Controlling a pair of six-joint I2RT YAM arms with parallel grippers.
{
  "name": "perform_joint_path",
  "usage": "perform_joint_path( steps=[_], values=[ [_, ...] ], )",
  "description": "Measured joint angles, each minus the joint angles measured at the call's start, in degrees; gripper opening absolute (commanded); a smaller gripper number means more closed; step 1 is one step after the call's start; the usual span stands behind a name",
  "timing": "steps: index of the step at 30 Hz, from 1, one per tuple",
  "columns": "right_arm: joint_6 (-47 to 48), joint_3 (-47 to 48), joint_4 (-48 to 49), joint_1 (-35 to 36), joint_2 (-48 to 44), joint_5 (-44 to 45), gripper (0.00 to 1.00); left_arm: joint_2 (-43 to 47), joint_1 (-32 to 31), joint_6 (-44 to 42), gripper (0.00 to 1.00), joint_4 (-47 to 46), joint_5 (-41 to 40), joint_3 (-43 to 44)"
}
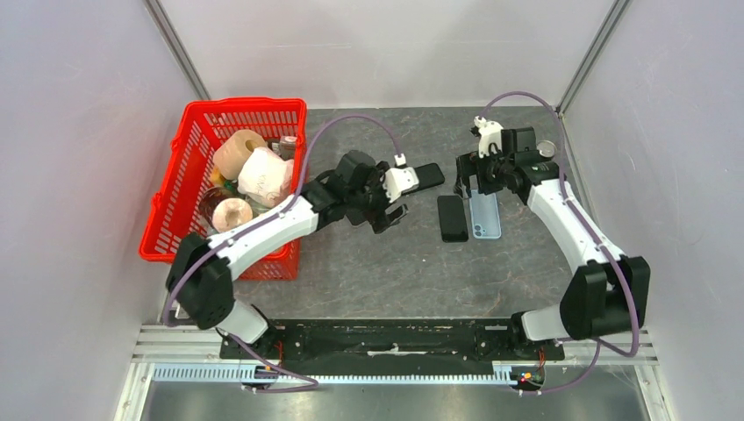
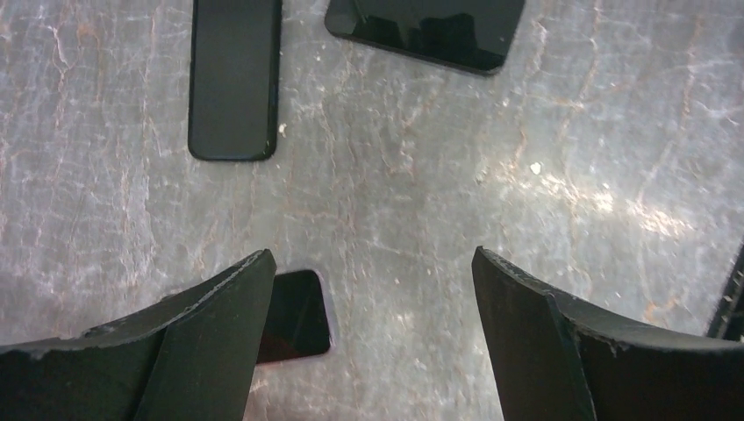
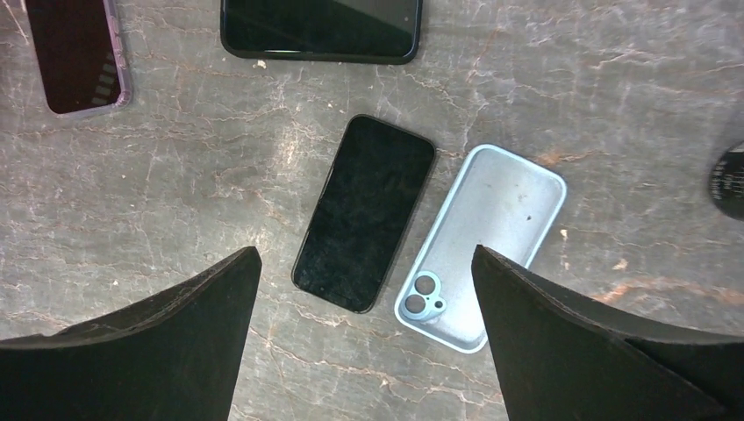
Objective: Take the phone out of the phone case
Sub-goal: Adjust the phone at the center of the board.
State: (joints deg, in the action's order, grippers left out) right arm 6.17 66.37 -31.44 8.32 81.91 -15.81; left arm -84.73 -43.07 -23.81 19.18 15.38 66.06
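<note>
A bare black phone (image 3: 364, 213) (image 1: 453, 217) lies flat on the grey table. Right beside it, with a narrow gap between them, lies a light blue phone case (image 3: 481, 246) (image 1: 485, 214), its camera cut-out at the near end. My right gripper (image 3: 366, 250) (image 1: 476, 178) hovers above the pair, open and holding nothing. My left gripper (image 2: 370, 254) (image 1: 393, 200) is open over bare table to the left, also holding nothing. The black phone (image 2: 232, 79) shows at the top centre of the left wrist view.
A larger black device (image 1: 427, 175) (image 3: 320, 31) (image 2: 427, 31) lies behind the phone. A dark phone in a purple case (image 3: 77, 53) (image 2: 298, 316) lies partly under my left finger. A red basket (image 1: 193, 123) of items stands at the left. A small round object (image 1: 546, 148) sits at the far right.
</note>
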Motion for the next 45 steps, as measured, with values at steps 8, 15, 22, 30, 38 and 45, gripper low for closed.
perform_joint_path(
  steps=[8, 15, 22, 30, 38, 45],
  values=[
    [1.42, -2.97, -0.57, -0.15, -7.69, 4.81, 0.97, -18.88, 1.07, -1.36, 0.9, 2.23, -1.77, 17.14],
    [1.4, -6.56, -1.42, -2.71, -14.86, 6.73, 0.97, -38.36, 6.43, -1.33, 0.91, 8.0, -0.59, 38.73],
    [1.42, -8.85, -1.55, -4.68, -18.78, 6.14, 0.97, -49.53, 9.57, -1.29, 0.92, 14.14, 0.02, 52.35],
    [1.38, -9.51, -1.88, -7.67, -18.62, 3.32, 0.97, -52.94, 9.73, 4.04, 0.88, 12.37, -5.07, 60.85],
    [1.4, -9.55, -2.05, -9.42, -18.58, 1.18, 0.97, -53.37, 8.87, 7.39, 0.87, 9.31, -15.43, 62.14],
    [1.4, -9.62, -2.12, -10.21, -18.08, -0.31, 0.97, -55.12, 6.56, 2.95, 0.88, 9.6, -23.98, 69.35]
  ],
)
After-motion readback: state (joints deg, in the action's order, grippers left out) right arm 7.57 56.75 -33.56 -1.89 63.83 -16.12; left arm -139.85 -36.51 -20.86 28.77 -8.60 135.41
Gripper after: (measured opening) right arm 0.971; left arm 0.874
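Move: From the left hand the centre phone, lying crosswise, is about 16 cm ahead, 7 cm to the right and 15 cm below; the purple-edged phone lies some 10 cm ahead and 11 cm to the left, and the bare phone some 6 cm ahead and 17 cm to the right. From the right hand that centre phone is about 9 cm ahead and 11 cm to the left, 14 cm below. The bare phone is some 3 cm back and 2 cm left of the right hand, and the blue phone case 3 cm back and 7 cm right. The left hand sweeps forward some 26 cm, with about 5 cm to the right early on, dipping about 9 cm as it crosses over the left part of the centre phone and then climbing most of that back beyond it, the wrist turning about 30 degrees counter-clockwise, mainly in the second half. Early on the right hand draws about 6 cm right, 5 cm back and 3 cm up, away from the bare phone to hover over the blue case, then stays there; both grippers stay open and touch none of the phones. ##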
